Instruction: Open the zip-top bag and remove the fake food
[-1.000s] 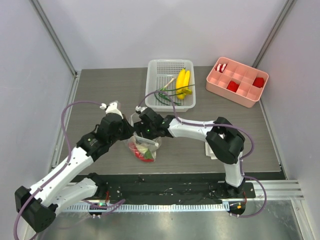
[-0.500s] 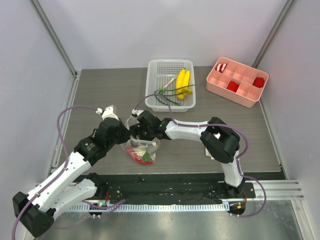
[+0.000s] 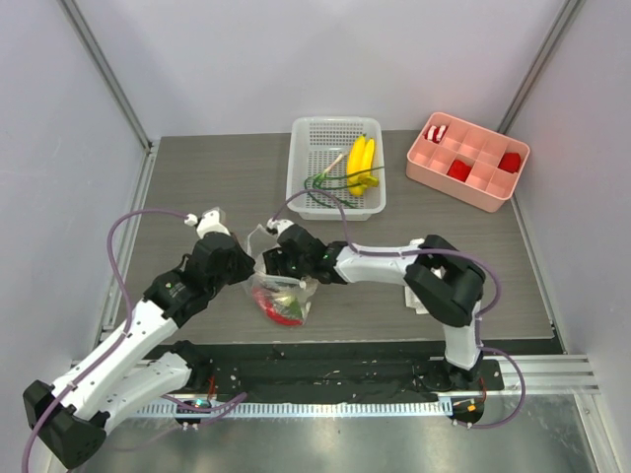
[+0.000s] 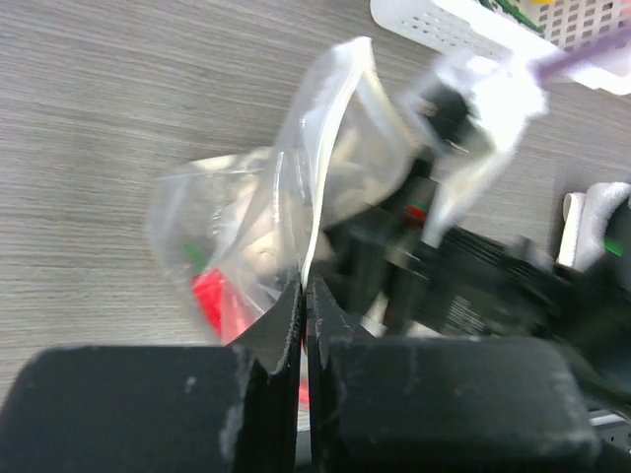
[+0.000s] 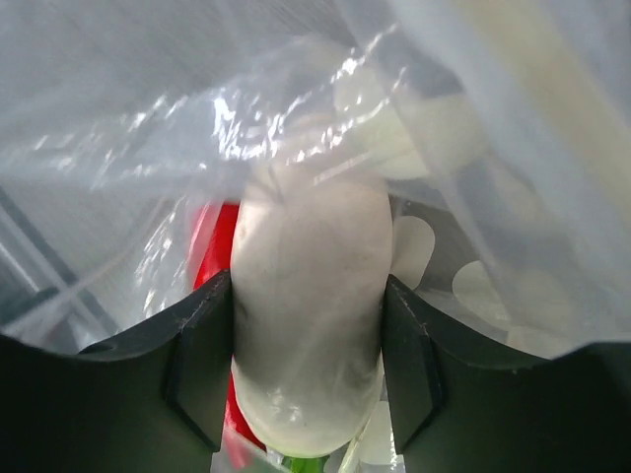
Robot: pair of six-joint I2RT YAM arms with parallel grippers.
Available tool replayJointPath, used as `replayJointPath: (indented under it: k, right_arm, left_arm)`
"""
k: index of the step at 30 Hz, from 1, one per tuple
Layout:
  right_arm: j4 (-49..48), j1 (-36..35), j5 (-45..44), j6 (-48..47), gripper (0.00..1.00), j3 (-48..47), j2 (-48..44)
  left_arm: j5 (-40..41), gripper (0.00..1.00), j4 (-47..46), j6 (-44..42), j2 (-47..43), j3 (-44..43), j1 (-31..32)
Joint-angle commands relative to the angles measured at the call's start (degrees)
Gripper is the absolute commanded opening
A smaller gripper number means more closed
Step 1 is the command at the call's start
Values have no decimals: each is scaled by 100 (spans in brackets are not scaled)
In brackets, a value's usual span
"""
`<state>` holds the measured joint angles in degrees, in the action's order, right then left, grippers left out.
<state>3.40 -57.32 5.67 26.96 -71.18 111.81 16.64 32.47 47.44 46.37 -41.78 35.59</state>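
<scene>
The clear polka-dot zip-top bag (image 3: 283, 296) lies on the table in front of the arms, its mouth held open. My left gripper (image 3: 248, 268) is shut on the bag's edge (image 4: 301, 212). My right gripper (image 3: 279, 281) reaches inside the bag and its fingers (image 5: 202, 360) are shut on the white oblong radish (image 5: 308, 325). A red chili (image 5: 210, 246) lies beside the radish inside the bag, also seen red in the left wrist view (image 4: 212, 301). A yellow banana bunch (image 3: 361, 158) and thin green stems (image 3: 330, 184) lie in the white basket (image 3: 301, 148).
The white basket stands at the back middle. A pink tray (image 3: 431, 168) with red blocks (image 3: 509, 162) stands at the back right. Walls close in the table on the left, back and right.
Both grippers and the bag have shifted slightly left and toward the near edge. The right gripper has gone deeper into the bag's mouth.
</scene>
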Motion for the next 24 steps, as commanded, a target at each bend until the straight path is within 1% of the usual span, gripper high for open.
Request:
replayJointPath:
  k: [1,2,6,7,11,14,15,17,18,20,22,24]
  right_arm:
    - [-568,-25,-409,-436,18,497,-1256]
    - [-638,-34,-400,-516,14,613,-1554]
    - [-954,-34,-356,-745,2,1017,-2066]
    - [-1007,-51,-330,-771,1,1140,-2162]
    - [-1595,-104,-382,-912,1,1606,-2637]
    - [-2237,-113,-426,-1052,1,2028,-2989]
    - [-2708,-104,-400,-1183,1,2177,-3068]
    - [-3299,-104,-312,-1290,1,2678,-3270]
    - [-3685,-104,-286,-1377,1,2784,-3314]
    - [-3802,-104,-216,-1395,1,2837,-3446]
    - [-4337,-104,-76,-1352,1,2995,-3534]
    - [-4558,-95,-136,-1246,1,2987,-3552]
  left_arm:
    - [392,0,119,-165,3,-523,-35]
    - [453,0,137,-208,47,-611,-35]
    - [524,0,146,-419,153,-1032,-44]
    - [550,0,172,-498,188,-1104,-52]
    - [638,0,216,-639,294,-1359,-53]
    - [673,0,216,-666,355,-1464,-61]
    - [665,0,216,-683,399,-1491,-61]
    - [621,0,190,-745,434,-1543,-61]
    - [586,0,155,-806,469,-1544,-61]
    - [384,0,189,-903,618,-1657,-61]
    - [253,0,225,-991,715,-1693,-61]
    - [42,0,85,-1087,733,-1667,-70]
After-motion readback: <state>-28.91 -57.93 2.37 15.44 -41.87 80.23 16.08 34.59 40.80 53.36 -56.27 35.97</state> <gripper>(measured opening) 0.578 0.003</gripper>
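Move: The white basket lies about 20 cm ahead and 15 cm to the right of the right hand, nearly level with it; the bananas in it are some 19 cm ahead and 21 cm right. In the bag, the red pepper is roughly 12 cm back and 2 cm right of that hand. The pale food piece already gripped there sits about 4 cm ahead, 2 cm right and 12 cm below the left hand. Straight up, fast at first, the right hand lifts some 14 cm and shifts about 5 cm right, its fingers swinging up some 35 degrees towards level while they keep hold of the pale food piece. The left hand, still pinching the bag's opening edge, rises about 7 cm and edges slightly forward. ##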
